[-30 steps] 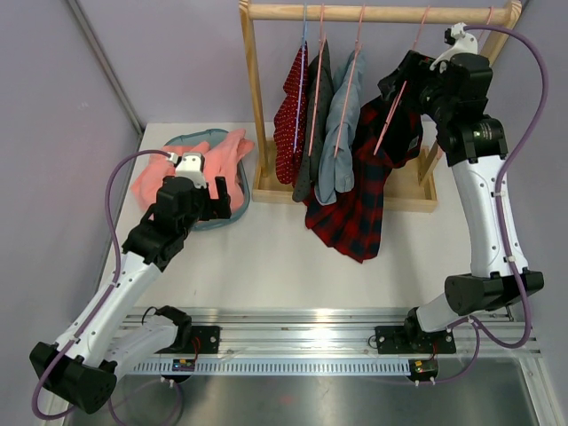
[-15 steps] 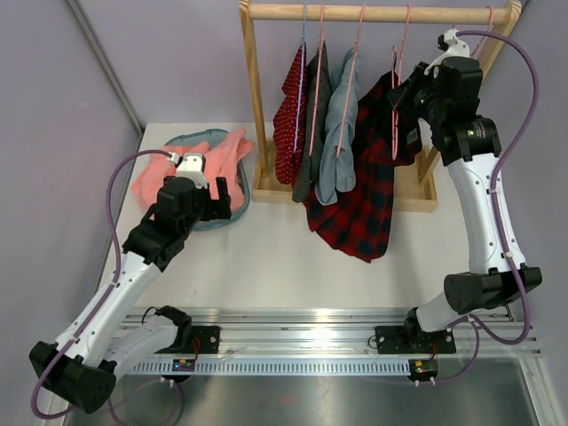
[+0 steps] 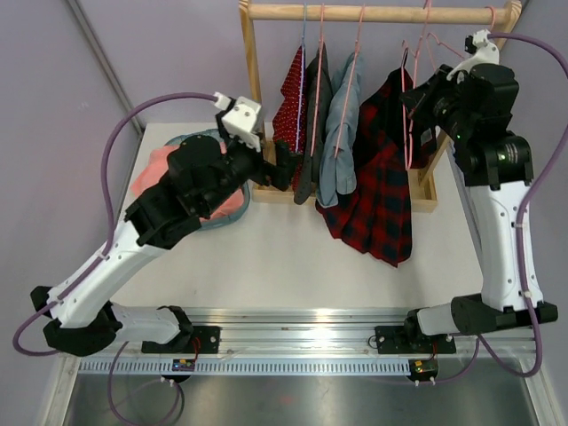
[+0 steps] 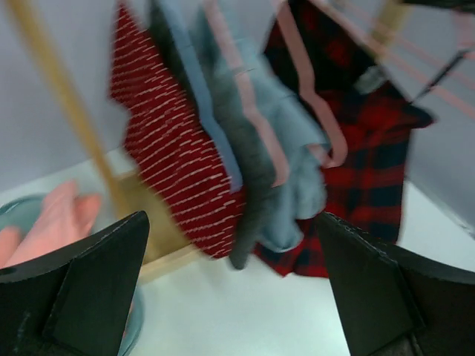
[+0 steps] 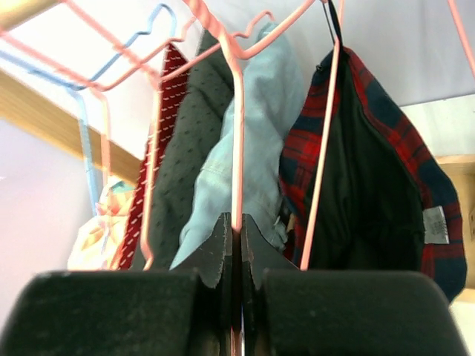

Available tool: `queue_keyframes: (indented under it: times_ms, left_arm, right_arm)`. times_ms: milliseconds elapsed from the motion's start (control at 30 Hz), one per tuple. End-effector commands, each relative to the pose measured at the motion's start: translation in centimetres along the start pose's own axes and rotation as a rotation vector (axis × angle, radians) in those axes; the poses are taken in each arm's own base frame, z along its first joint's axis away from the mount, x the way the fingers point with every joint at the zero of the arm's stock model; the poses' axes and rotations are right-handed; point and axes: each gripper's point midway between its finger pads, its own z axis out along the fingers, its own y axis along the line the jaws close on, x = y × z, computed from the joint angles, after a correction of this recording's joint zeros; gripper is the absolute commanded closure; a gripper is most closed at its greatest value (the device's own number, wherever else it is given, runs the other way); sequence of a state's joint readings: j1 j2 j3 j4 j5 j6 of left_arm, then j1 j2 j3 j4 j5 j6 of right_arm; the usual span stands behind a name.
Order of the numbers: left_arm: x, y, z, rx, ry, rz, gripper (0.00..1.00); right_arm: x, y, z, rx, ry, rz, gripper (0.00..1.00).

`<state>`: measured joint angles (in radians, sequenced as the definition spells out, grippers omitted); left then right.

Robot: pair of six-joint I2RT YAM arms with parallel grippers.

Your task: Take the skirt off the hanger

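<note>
The skirt (image 3: 382,186), red and dark plaid, hangs on a pink hanger (image 3: 410,115) at the right end of the wooden rack (image 3: 373,13). My right gripper (image 3: 419,111) is shut on that hanger's wire. In the right wrist view the pink hanger (image 5: 236,148) runs down between the closed fingers of the right gripper (image 5: 236,226), and the skirt (image 5: 386,170) hangs just to its right. My left gripper (image 3: 282,169) stands open in front of the rack's left garments, holding nothing. Its wrist view shows the skirt (image 4: 371,148) beyond the wide jaws of the left gripper (image 4: 237,297).
A red patterned garment (image 3: 288,98), a grey one (image 3: 311,115) and a light blue one (image 3: 342,124) hang on the rack left of the skirt. A teal basket (image 3: 182,139) with pink clothes (image 3: 155,173) sits at the left. The rack's base (image 3: 417,200) lies behind the skirt.
My right gripper closed on the pink hanger and carried it with the skirt to the right. My left arm swung from over the basket toward the rack, still open.
</note>
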<state>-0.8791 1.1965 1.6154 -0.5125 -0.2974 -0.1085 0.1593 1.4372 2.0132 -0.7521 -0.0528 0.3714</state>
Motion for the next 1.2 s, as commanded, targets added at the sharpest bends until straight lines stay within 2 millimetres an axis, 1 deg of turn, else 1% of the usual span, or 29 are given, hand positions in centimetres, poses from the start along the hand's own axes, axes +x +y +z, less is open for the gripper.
queue_keyframes:
  times_ms: [0, 33, 67, 100, 133, 200, 233, 300, 333, 367, 400, 433, 467, 500, 533, 600, 667, 700, 767, 800, 867, 900, 933, 1033, 1067, 1100, 1167]
  left_arm:
    - [-1.2, -6.9, 1.3, 0.224, -0.029, 0.065, 0.01]
    - [-1.1, -9.6, 2.1, 0.299, -0.049, 0.063, 0.01]
    - [-0.9, -11.6, 2.2, 0.372, -0.060, 0.060, 0.01]
    - [-0.1, -13.0, 2.7, 0.412, -0.057, 0.058, 0.01]
    - [-0.1, -14.9, 3.4, 0.454, -0.092, 0.045, 0.01]
    - [1.1, -16.9, 4.2, 0.501, -0.089, 0.028, 0.01]
    - [1.7, -18.3, 5.0, 0.527, -0.094, 0.018, 0.01]
    - [2.2, -19.8, 5.5, 0.561, -0.094, -0.002, 0.01]
    - [2.1, -21.2, 5.3, 0.608, -0.113, -0.009, 0.01]
    - [2.7, -22.0, 5.6, 0.624, -0.104, -0.011, 0.01]
    - [2.3, -22.7, 5.5, 0.647, -0.128, -0.027, 0.01]
    - [2.4, -23.6, 5.2, 0.683, -0.130, -0.032, 0.01]
    - [2.6, -24.2, 5.2, 0.700, -0.127, -0.044, 0.01]
    - [2.3, -24.7, 5.1, 0.719, -0.146, -0.054, 0.01]
    - [2.4, -25.4, 4.6, 0.754, -0.147, -0.060, 0.01]
    - [2.5, -26.0, 4.6, 0.781, -0.149, -0.073, 0.03]
    - [2.2, -26.6, 4.4, 0.809, -0.158, -0.082, 0.07]
    - [2.7, -26.9, 4.7, 0.819, -0.148, -0.081, 0.07]
    - [2.6, -27.5, 4.3, 0.858, -0.144, -0.086, 0.09]
    - [2.5, -27.9, 4.1, 0.880, -0.142, -0.092, 0.14]
    - [2.8, -28.7, 3.7, 0.931, -0.125, -0.097, 0.19]
    - [2.8, -28.9, 3.6, 0.940, -0.123, -0.097, 0.29]
    - [2.9, -29.1, 3.4, 0.958, -0.117, -0.095, 0.32]
    - [3.5, -29.7, 2.9, 1.005, -0.098, -0.093, 0.34]
    - [3.5, -29.8, 2.8, 1.013, -0.093, -0.096, 0.37]
    - [3.5, -29.9, 2.7, 1.027, -0.091, -0.095, 0.52]
    - [3.5, -29.9, 2.7, 1.024, -0.091, -0.098, 0.65]
  right_arm:
    - [-5.1, 4.0, -6.6, -0.152, -0.201, 0.015, 1.00]
    - [-5.1, 4.1, -7.8, -0.162, -0.210, 0.019, 1.00]
    - [-5.0, 4.3, -8.4, -0.170, -0.212, 0.030, 1.00]
    - [-4.8, 4.4, -9.1, -0.180, -0.206, 0.034, 1.00]
    - [-4.9, 4.7, -10.4, -0.193, -0.217, 0.037, 1.00]
    - [-4.5, 5.1, -11.7, -0.219, -0.205, 0.053, 1.00]
    - [-4.8, 5.5, -13.1, -0.235, -0.218, 0.056, 1.00]
    - [-4.4, 5.7, -14.3, -0.248, -0.208, 0.068, 1.00]
    - [-4.6, 5.9, -15.6, -0.259, -0.222, 0.067, 1.00]
    - [-4.3, 5.9, -16.1, -0.259, -0.216, 0.076, 1.00]
    - [-4.2, 5.9, -16.5, -0.264, -0.215, 0.077, 1.00]
    - [-4.2, 6.0, -17.5, -0.271, -0.227, 0.078, 1.00]
    - [-4.0, 6.0, -17.8, -0.273, -0.221, 0.087, 1.00]
    - [-3.8, 6.1, -18.0, -0.281, -0.217, 0.087, 1.00]
    - [-3.6, 6.1, -18.3, -0.283, -0.212, 0.093, 1.00]
    - [-3.3, 6.2, -18.7, -0.294, -0.203, 0.099, 1.00]
    - [-3.1, 6.4, -19.2, -0.307, -0.202, 0.116, 1.00]
    - [-3.0, 6.6, -19.4, -0.322, -0.199, 0.118, 1.00]
    - [-2.8, 6.9, -19.7, -0.342, -0.197, 0.135, 1.00]
    - [-2.8, 7.2, -19.9, -0.357, -0.196, 0.137, 1.00]
    - [-2.7, 7.4, -20.0, -0.374, -0.194, 0.153, 1.00]
    - [-2.6, 7.6, -20.0, -0.384, -0.188, 0.157, 1.00]
    - [-2.7, 7.8, -20.1, -0.397, -0.187, 0.167, 1.00]
    - [-3.1, 8.7, -20.6, -0.442, -0.198, 0.186, 1.00]
    - [-3.4, 9.2, -20.9, -0.469, -0.204, 0.187, 1.00]
    - [-3.4, 9.3, -20.8, -0.478, -0.200, 0.195, 1.00]
    - [-3.6, 9.9, -21.0, -0.506, -0.196, 0.213, 1.00]
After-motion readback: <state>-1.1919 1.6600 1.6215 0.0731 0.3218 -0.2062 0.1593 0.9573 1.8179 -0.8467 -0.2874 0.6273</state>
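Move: Below and to the right of the left hand hangs the skirt's near upper corner: some 28 cm to the right, about 6 cm ahead and 9 cm lower. The blue garment hangs 13 cm to the left hand's right, 12 cm ahead and 12 cm lower, with the grey one 3 cm left of the blue one, level with it. From the right hand, which already grips the skirt's hanger, that corner is straight below by about 12 cm and 4 cm back. Drawing the held hanger back about 18 cm and slightly up, away from the rail, the right hand slows and tilts its left side up, its grip kept shut. The left hand sweeps some 27 cm right and 13 cm back, also ending lower, turns about 50 degrees clockwise to point right, and half closes its open fingers around the skirt's near upper corner beneath the right hand. ##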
